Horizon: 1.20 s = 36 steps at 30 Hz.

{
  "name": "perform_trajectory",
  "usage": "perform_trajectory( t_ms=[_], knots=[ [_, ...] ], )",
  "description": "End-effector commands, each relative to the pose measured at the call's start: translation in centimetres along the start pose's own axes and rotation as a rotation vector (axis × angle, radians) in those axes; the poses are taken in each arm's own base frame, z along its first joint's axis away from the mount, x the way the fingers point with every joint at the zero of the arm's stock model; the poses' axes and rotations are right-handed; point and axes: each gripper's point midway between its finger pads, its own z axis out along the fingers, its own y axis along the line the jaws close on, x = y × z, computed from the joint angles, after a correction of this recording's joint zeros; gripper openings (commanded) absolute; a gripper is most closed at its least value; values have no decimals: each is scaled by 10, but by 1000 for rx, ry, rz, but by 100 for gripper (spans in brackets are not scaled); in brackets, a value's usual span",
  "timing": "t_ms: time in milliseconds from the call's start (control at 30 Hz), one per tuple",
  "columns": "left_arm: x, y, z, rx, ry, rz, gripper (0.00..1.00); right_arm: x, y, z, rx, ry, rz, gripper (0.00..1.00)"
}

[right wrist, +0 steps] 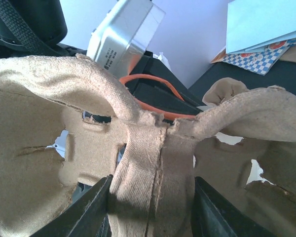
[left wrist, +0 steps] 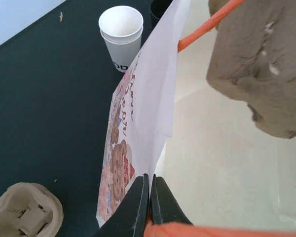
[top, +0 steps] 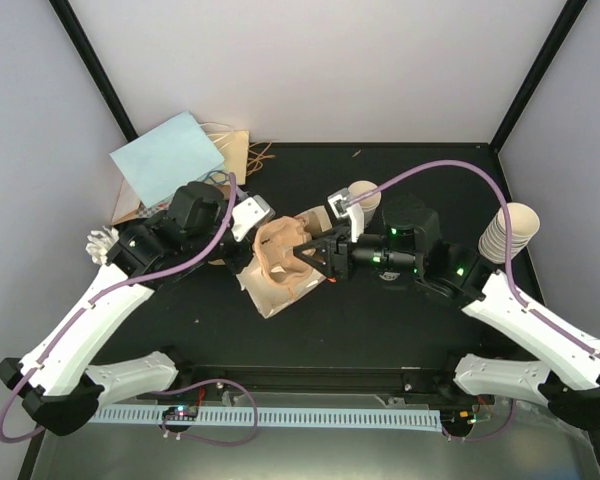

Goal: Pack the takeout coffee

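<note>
No lidded takeout coffee shows in any view. My right gripper (right wrist: 152, 180) (top: 312, 255) grips the middle ridge of a brown pulp cup tray (right wrist: 39, 148) (top: 278, 255), whose sockets are empty. The tray (left wrist: 261, 64) hangs over the mouth of the printed cream paper bag (left wrist: 148, 98) (top: 270, 298). My left gripper (left wrist: 149, 177) (top: 248, 222) is shut on the bag's upper edge beside an orange handle (left wrist: 207, 24), holding the mouth wide. A stack of open white paper cups (left wrist: 121, 32) (top: 360, 192) stands just past the bag.
A second pulp tray (left wrist: 24, 210) lies on the dark table left of the bag. Another cup stack (top: 507, 232) stands at the far right. A pale blue sheet (top: 170, 155) and papers lie at the back left. Something black (left wrist: 160, 7) sits behind the near cups.
</note>
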Motion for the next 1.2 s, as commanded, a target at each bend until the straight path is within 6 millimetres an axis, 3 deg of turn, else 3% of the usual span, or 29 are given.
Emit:
perform_trajectory(
  t_ms=[0,233,533,867,1167],
  knots=[
    [-2,2,5,-12,3,24,2,-16,8,-19,-2,-61,-13,43],
    [-1,1,7,-10,12,30,2,-13,-2,-24,49,-63,-22,43],
    [-2,-2,6,-4,6,33,2,-3,-18,-13,81,-37,-3,42],
    [-3,-1,7,-9,13,28,2,26,-42,6,125,75,-15,41],
    [-1,2,10,-23,22,24,2,28,-35,9,67,71,12,41]
  ],
)
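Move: The right hand holds the cup carrier just above the paper bag's mouth, whose middle is about 4 cm to its left, level with it in reach and some 6 cm below. The left fingers pinch the bag's rim, with the mouth about 6 cm to their right and 4 cm back; a second carrier lies on the table about 14 cm left, 6 cm ahead and 28 cm down. The white cup stack stands about 11 cm right of the right hand, 16 cm ahead and 30 cm down. The right hand, keeping its pinch on the carrier's middle ridge, first eases it about 2 cm to the right and barely up to line it up over the bag, then lowers it some 6 cm into the mouth, drifting about 1 cm back to the left and 1 cm forward over the whole move while its left side dips by roughly 10 degrees. The left hand all but stays in place with its fingers shut on the bag's rim beside the orange handle, holding the mouth open against the carrier coming down. ##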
